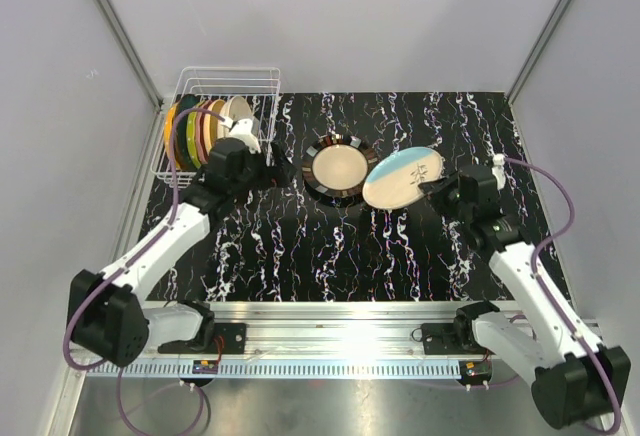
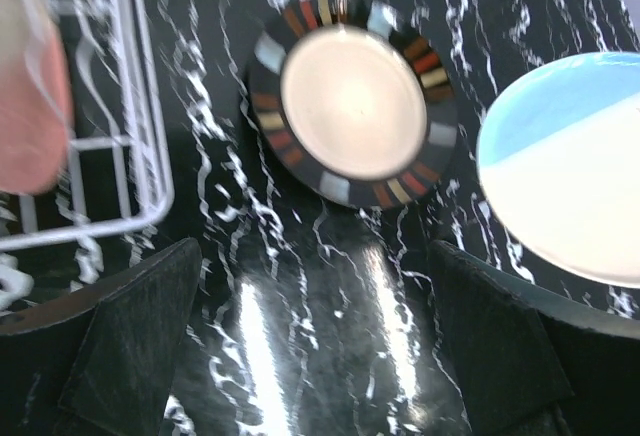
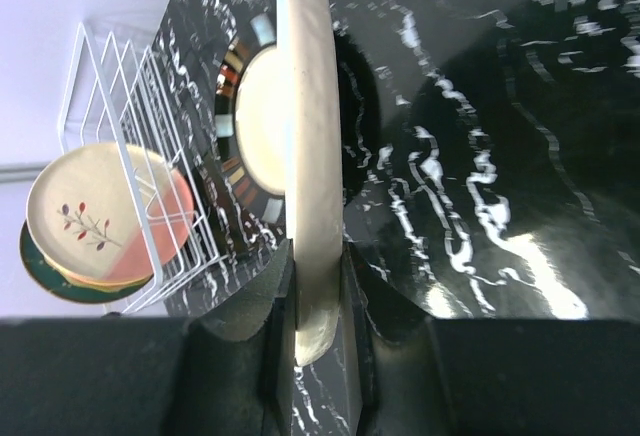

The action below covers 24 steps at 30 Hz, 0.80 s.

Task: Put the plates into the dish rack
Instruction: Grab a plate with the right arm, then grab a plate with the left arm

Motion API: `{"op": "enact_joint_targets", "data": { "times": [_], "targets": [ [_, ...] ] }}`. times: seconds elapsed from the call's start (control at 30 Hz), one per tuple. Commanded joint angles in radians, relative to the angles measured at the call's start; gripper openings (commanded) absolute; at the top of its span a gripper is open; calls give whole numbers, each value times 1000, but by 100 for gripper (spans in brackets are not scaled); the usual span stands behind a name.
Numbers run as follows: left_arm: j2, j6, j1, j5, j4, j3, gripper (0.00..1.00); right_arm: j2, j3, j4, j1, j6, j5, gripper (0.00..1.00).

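Note:
The white wire dish rack (image 1: 230, 70) stands at the far left with several plates (image 1: 200, 128) upright in it. A dark-rimmed plate with a cream centre (image 1: 340, 168) lies flat on the black marbled table. My right gripper (image 1: 438, 188) is shut on the right rim of a blue-and-cream plate (image 1: 403, 178), held tilted just right of the dark-rimmed one. The right wrist view shows that plate (image 3: 312, 156) edge-on between the fingers of the right gripper (image 3: 318, 306). My left gripper (image 1: 272, 172) is open and empty beside the rack's near right corner. It (image 2: 320, 356) faces the dark-rimmed plate (image 2: 352, 101).
Rack wires (image 2: 140, 66) stand close on the left of the left gripper. The held plate (image 2: 570, 176) reaches left from the right gripper. A cream-and-pink plate with a sprig (image 3: 100, 216) leans in the rack (image 3: 150, 86). Grey walls enclose the table on three sides.

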<state>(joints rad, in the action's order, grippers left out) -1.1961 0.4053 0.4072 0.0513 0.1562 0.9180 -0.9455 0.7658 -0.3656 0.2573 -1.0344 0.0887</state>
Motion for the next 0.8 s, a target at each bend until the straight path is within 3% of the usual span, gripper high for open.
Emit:
{"op": "enact_joint_targets", "data": {
  "times": [0.0,0.37,0.77],
  "targets": [
    [-69,147,2,84,-50,-27,99,120,6,41,-13,-3,91,0],
    [-232,345,45,197,-153,-94,99,297,-144,-19,-18,-33,146,0],
    [-344,507,70,101,-296,-163,98,361,-295,42,-26,-64,131,0]
  ]
}}
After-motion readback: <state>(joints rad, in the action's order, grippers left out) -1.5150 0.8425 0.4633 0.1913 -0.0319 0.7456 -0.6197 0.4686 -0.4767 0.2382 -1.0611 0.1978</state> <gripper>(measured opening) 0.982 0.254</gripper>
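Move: The right hand grips the blue-and-white plate by its near right edge, with the plate's middle about 3 cm ahead, 6 cm left and 2 cm up. The dark-rimmed plate on the table lies some 8 cm ahead, 20 cm left and 17 cm below. From the open left hand, the blue-and-white plate is roughly 28 cm right, 2 cm back and about level; the dark-rimmed plate 14 cm right, 4 cm ahead, 19 cm down; the dish rack 15 cm left, 12 cm ahead, 14 cm down. Still pinching the blue-and-white plate, the right hand draws it back and to the right, away from the dark-rimmed plate, at first nearly level, then sinking about 7 cm over the clear table and easing to a stop. The left hand drops some 14 cm beside the near left of the dark-rimmed plate, drifting about 5 cm right, its wide-open fingers tipping roughly 30 degrees further down. ##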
